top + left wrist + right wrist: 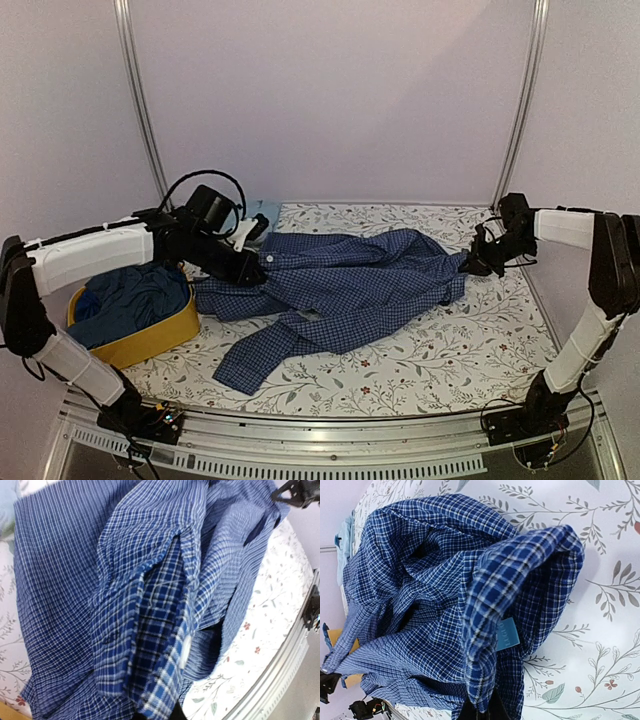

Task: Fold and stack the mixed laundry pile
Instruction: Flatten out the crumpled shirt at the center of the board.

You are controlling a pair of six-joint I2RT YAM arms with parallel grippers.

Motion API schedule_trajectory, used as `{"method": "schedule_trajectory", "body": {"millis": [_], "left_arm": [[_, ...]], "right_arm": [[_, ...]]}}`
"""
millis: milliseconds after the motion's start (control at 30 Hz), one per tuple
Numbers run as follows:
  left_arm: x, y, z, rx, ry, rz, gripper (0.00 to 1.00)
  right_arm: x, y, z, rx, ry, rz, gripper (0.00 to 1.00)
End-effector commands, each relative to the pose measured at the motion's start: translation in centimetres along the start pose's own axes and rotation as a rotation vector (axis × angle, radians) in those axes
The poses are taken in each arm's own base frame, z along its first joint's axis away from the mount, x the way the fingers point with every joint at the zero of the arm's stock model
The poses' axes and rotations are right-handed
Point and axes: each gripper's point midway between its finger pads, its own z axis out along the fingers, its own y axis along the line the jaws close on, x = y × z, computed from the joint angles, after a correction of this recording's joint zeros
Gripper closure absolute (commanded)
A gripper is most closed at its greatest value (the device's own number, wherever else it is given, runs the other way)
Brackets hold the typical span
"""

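The navy-and-white checked shirt (340, 285) lies stretched across the floral table cover, one sleeve trailing toward the near edge. My left gripper (256, 268) is shut on the shirt's left end; in the left wrist view the cloth (150, 630) runs right down into the gripper (156, 715). My right gripper (470, 262) is shut on the shirt's right end, where a folded checked edge with a teal label (507, 634) enters the gripper (482, 711). Darker blue and teal clothes (130, 300) fill the basket. A light blue garment (262, 213) shows behind the left arm.
The yellow fabric basket (150, 345) stands at the near left, close under the left arm. The floral table cover (450, 350) reaches a metal rail (330, 425) along the near edge. Pale walls with metal uprights (140, 100) enclose the back and sides.
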Motion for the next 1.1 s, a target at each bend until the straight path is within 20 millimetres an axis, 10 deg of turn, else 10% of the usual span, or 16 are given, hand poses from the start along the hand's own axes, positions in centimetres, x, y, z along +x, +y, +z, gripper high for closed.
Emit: {"method": "schedule_trajectory", "body": {"millis": [0,200,433,567,700,900,1067], "left_arm": [[-3.0,-1.3,-3.5,-0.006,-0.103,0.019,1.00],[-7.5,-1.4,-3.2,-0.045,-0.132,0.122,0.81],[-1.1,-1.5,2.3,0.059,0.107,0.107,0.38],[-1.5,0.1,3.1,-0.007,0.061,0.081,0.12],[-3.6,3.7,4.6,-0.135,0.049,0.011,0.06],[-8.7,3.9,6.1,-0.139,-0.029,0.127,0.04],[-6.8,1.9,9.9,-0.012,0.113,0.282,0.04]], "right_arm": [[3.2,0.9,-1.1,-0.024,0.056,-0.064,1.00],[8.5,-4.3,-2.0,0.104,0.092,0.018,1.00],[7.6,-5.7,-2.1,0.111,0.063,0.070,1.00],[7.3,-5.8,-1.9,0.113,0.067,0.073,1.00],[7.6,-6.0,-1.3,0.109,0.094,0.070,1.00],[7.6,-6.1,-1.1,0.113,0.113,0.055,1.00],[7.2,-6.0,-1.4,0.115,0.108,0.044,1.00]]}}
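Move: Beyond the left hand, which pinches a raised bit of the checked shirt, the shirt's middle lies some 9 cm ahead, 19 cm to the right and 10 cm lower. From that hand the near sleeve lies about 20 cm back and 2 cm left, the yellow bin 31 cm left and 5 cm back, the light blue pile 28 cm ahead and 6 cm left. From the right hand, the shirt's middle is about 29 cm left, 2 cm ahead and 6 cm lower. Swinging up some 8 cm and a little forward, the left hand then drops about 11 cm while opening wide, letting go of the cloth, and travels on about 8 cm forward, low over the shirt's far left part. The right hand keeps its pinch on the right edge and draws it back about 9 cm and slightly right, sinking towards the board. ##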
